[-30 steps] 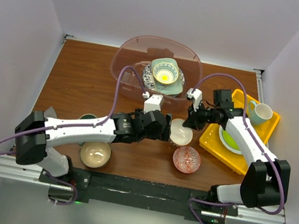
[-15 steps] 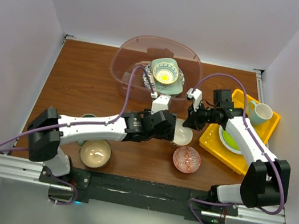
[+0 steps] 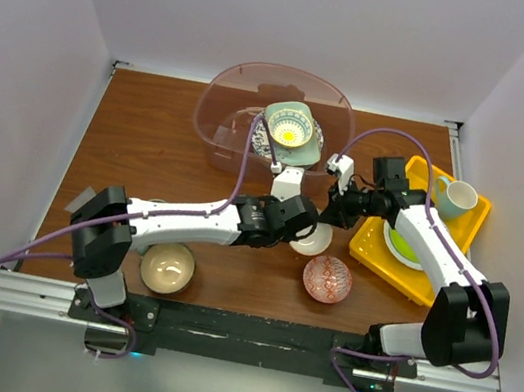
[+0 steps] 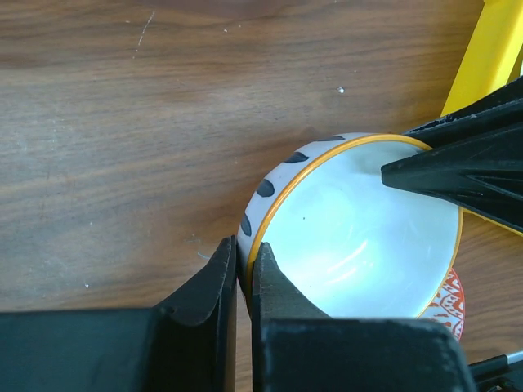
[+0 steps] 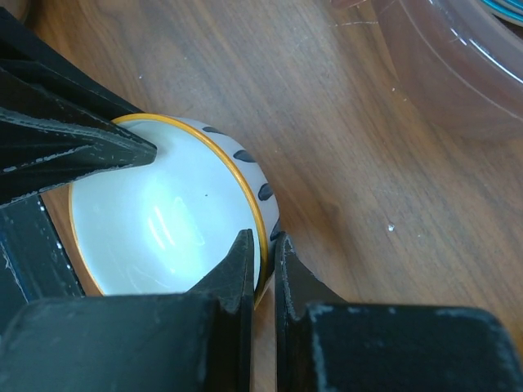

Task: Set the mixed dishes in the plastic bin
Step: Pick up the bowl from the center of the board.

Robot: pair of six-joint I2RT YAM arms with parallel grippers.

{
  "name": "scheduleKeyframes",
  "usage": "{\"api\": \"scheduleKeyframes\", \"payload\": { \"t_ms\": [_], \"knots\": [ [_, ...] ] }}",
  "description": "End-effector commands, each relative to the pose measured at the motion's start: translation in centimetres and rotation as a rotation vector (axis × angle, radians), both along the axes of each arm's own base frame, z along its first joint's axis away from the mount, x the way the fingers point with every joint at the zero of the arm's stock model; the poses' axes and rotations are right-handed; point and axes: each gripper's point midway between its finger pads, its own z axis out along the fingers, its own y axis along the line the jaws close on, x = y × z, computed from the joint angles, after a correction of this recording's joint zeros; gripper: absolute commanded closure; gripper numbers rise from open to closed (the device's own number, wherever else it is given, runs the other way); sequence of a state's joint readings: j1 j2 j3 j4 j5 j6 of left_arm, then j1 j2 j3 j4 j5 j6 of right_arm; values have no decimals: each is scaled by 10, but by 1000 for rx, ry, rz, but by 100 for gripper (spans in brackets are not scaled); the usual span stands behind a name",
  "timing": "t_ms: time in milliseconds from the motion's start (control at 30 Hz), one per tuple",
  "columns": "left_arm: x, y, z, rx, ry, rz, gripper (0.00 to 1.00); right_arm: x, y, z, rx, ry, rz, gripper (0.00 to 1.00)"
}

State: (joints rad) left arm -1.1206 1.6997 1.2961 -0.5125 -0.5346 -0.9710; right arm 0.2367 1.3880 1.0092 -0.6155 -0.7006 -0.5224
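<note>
A small white bowl with an orange rim and dark marks hangs just above the table's middle. My left gripper is shut on its near-left rim, one finger inside and one outside. My right gripper is shut on the opposite rim. The plastic bin stands at the back, holding a mint square dish, a small patterned bowl and a blue-patterned plate. A red-patterned bowl, a tan bowl and a teal mug are outside it.
A yellow tray at the right carries a lime-green plate and the mug. The red-patterned bowl sits just in front of the held bowl. The bin's wall lies close behind the right gripper.
My left arm reached right to the white bowl and its gripper went from open to shut on the rim. The right gripper stayed shut on the bowl.
</note>
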Motion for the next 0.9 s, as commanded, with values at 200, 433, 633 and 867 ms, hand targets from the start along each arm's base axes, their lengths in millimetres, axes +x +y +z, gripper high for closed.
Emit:
{"api": "scheduleKeyframes", "payload": {
  "t_ms": [200,433,633,867],
  "knots": [
    [-2,18,39,8,-108,-50,100,-12,11,25,86,-64,151,92],
    [-3,21,51,-40,-155,-75,100,-16,13,25,92,-56,168,83],
    [-2,28,52,-41,-167,-75,100,-17,12,26,94,-57,173,76],
    [0,41,53,-49,-176,-73,100,-17,12,28,93,-63,181,65]
  ]
}}
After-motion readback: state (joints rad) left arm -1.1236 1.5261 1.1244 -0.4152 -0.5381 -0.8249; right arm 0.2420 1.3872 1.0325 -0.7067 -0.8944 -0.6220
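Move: Both hands already have the white bowl by its rim. Its middle lies about 5 cm to the right of the left hand and a touch lower, and some 5 cm back and 2 cm left of the right hand. The plastic bin's middle is roughly 23 cm ahead and 9 cm left of the left hand. The red bowl stands on the table about 9 cm behind and 10 cm right of the left hand, some 14 cm back and 5 cm right of the right hand. The left fingers keep their pinch on the white bowl's rim while the right fingers, after a short pause, open about a quarter of their range around it and give up their grip. The left hand carries the bowl some 3 cm left and a little up; the right stays close, easing back and left about 3 cm while rising slightly and turning some 10 degrees. ##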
